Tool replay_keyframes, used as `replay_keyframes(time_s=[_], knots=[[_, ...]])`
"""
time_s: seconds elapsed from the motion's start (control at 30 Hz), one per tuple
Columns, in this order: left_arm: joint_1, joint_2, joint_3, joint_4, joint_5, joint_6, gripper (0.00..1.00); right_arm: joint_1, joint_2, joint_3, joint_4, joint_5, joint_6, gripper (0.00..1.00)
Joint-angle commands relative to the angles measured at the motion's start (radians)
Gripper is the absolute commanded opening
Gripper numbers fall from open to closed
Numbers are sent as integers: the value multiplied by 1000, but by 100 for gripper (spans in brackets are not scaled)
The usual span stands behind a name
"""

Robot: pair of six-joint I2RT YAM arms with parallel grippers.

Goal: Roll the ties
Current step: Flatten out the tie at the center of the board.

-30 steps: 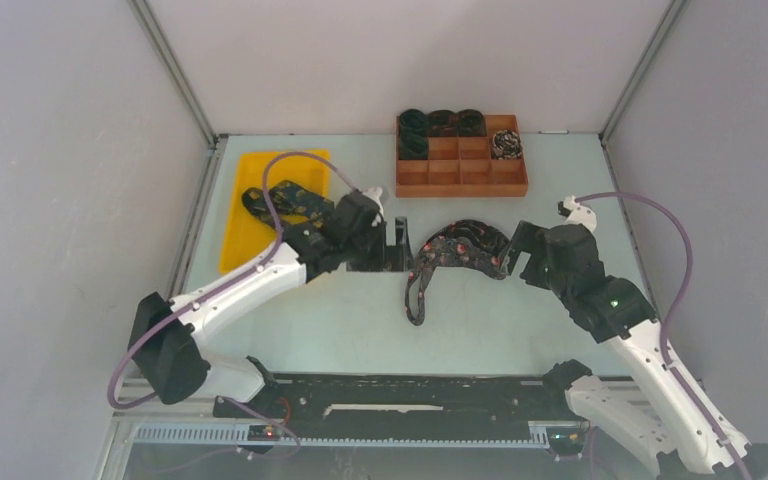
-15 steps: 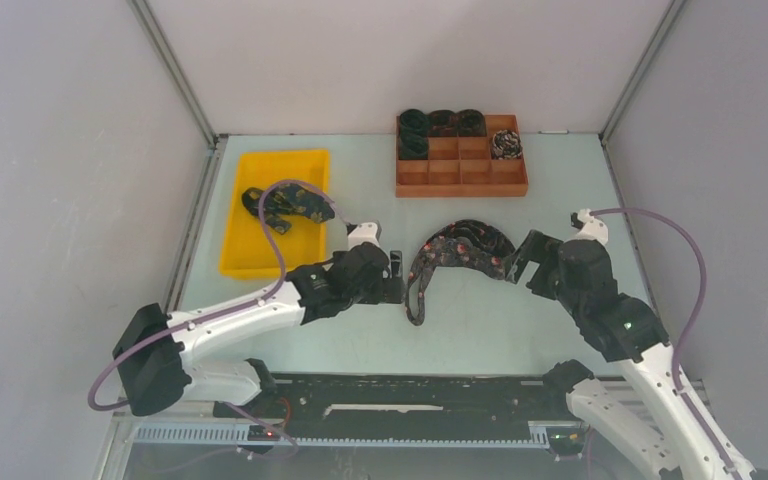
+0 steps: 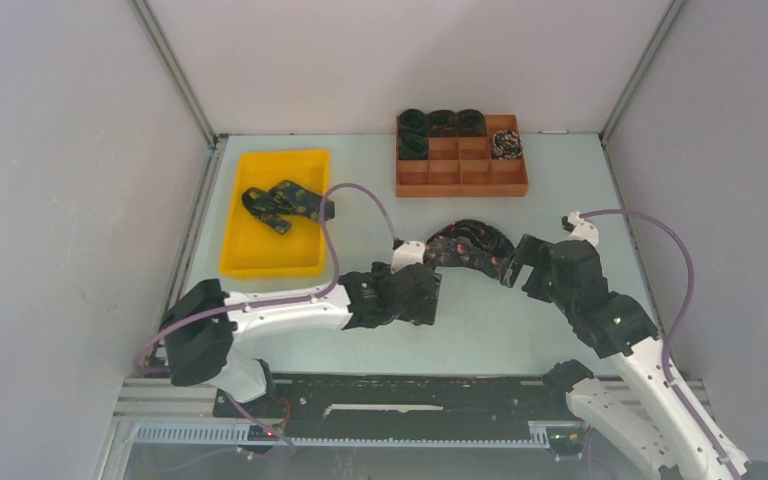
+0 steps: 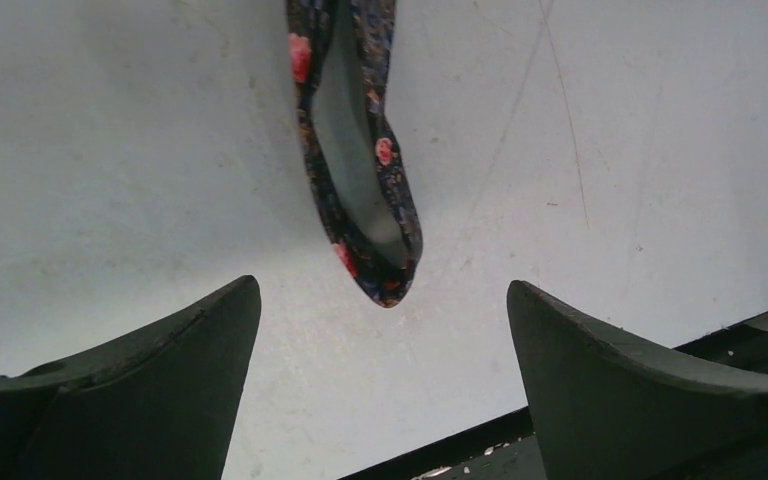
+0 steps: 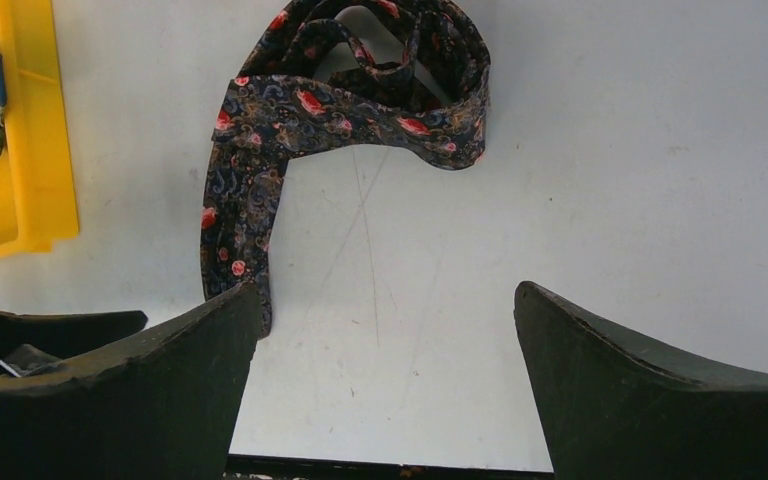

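Note:
A dark tie with red specks (image 3: 470, 241) lies loosely curled at the table's middle. In the right wrist view the tie (image 5: 340, 108) forms a loop with one tail running down toward the left finger. My left gripper (image 3: 428, 292) hovers open over that tail, hiding it from above. Its own view shows the tie's folded end (image 4: 360, 160) just ahead of the left gripper (image 4: 382, 290), with nothing between the fingers. My right gripper (image 3: 513, 262) stands open just right of the loop. In its own view the right gripper (image 5: 385, 292) has bare table between its jaws.
A yellow tray (image 3: 250, 255) at the left holds another dark tie (image 3: 285, 202). A wooden divided box (image 3: 460, 176) at the back holds several rolled ties (image 3: 440, 123). The tray's edge (image 5: 30, 150) shows in the right wrist view. A black rail runs along the near edge.
My left arm swung from beside the yellow tray toward me and rightward, ending over the tie's tail. The right gripper shifted only slightly. Both stayed open.

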Motion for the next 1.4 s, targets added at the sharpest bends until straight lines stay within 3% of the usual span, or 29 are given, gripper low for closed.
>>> replay_keyframes(time_s=[0.0, 0.37, 0.47, 0.57, 0.73, 0.87, 0.93, 1.37], knots=[[-16, 69, 61, 13, -22, 33, 100, -2, 16, -5, 53, -4, -15, 100], [-17, 238, 89, 52, 28, 32, 94, -3, 32, -5, 50, -6, -24, 100], [-17, 269, 91, 56, 16, 29, 88, -2, 40, -5, 50, -12, -22, 100], [-17, 292, 91, 73, 19, 34, 74, -2, 47, -5, 52, -20, -18, 100], [-15, 303, 93, 91, 46, 45, 30, 0, 53, -5, 52, -24, -13, 100], [-12, 262, 71, 88, 73, 45, 7, 5, 62, -5, 56, -30, -7, 100], [-9, 220, 46, 87, 90, 40, 0, 9, 70, -5, 59, -33, -3, 100], [53, -65, -163, 66, 242, 37, 0, 137, 158, -5, 86, 40, 87, 97]])
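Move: The tie's narrow looped tail end lies almost straight below the left gripper, about 8 cm down, 2 cm to the right and 1 cm nearer the base. From the same gripper, the tie's crumpled main part is some 13 cm ahead and 12 cm right, and the yellow tray about 21 cm ahead and 26 cm left. From the right gripper, the tie's main part lies about 10 cm ahead, 8 cm left and 16 cm below. Lower the open left gripper about 8 cm over the tail loop, easing a couple of centimetres right, and shut the fingers at the bottom to pinch its end. Then lift some 3 cm while drawing the tail back and left about 3 cm each way. Late on, bring the right gripper, still open, about 3 cm left and 2 cm down towards the tie's main part. ##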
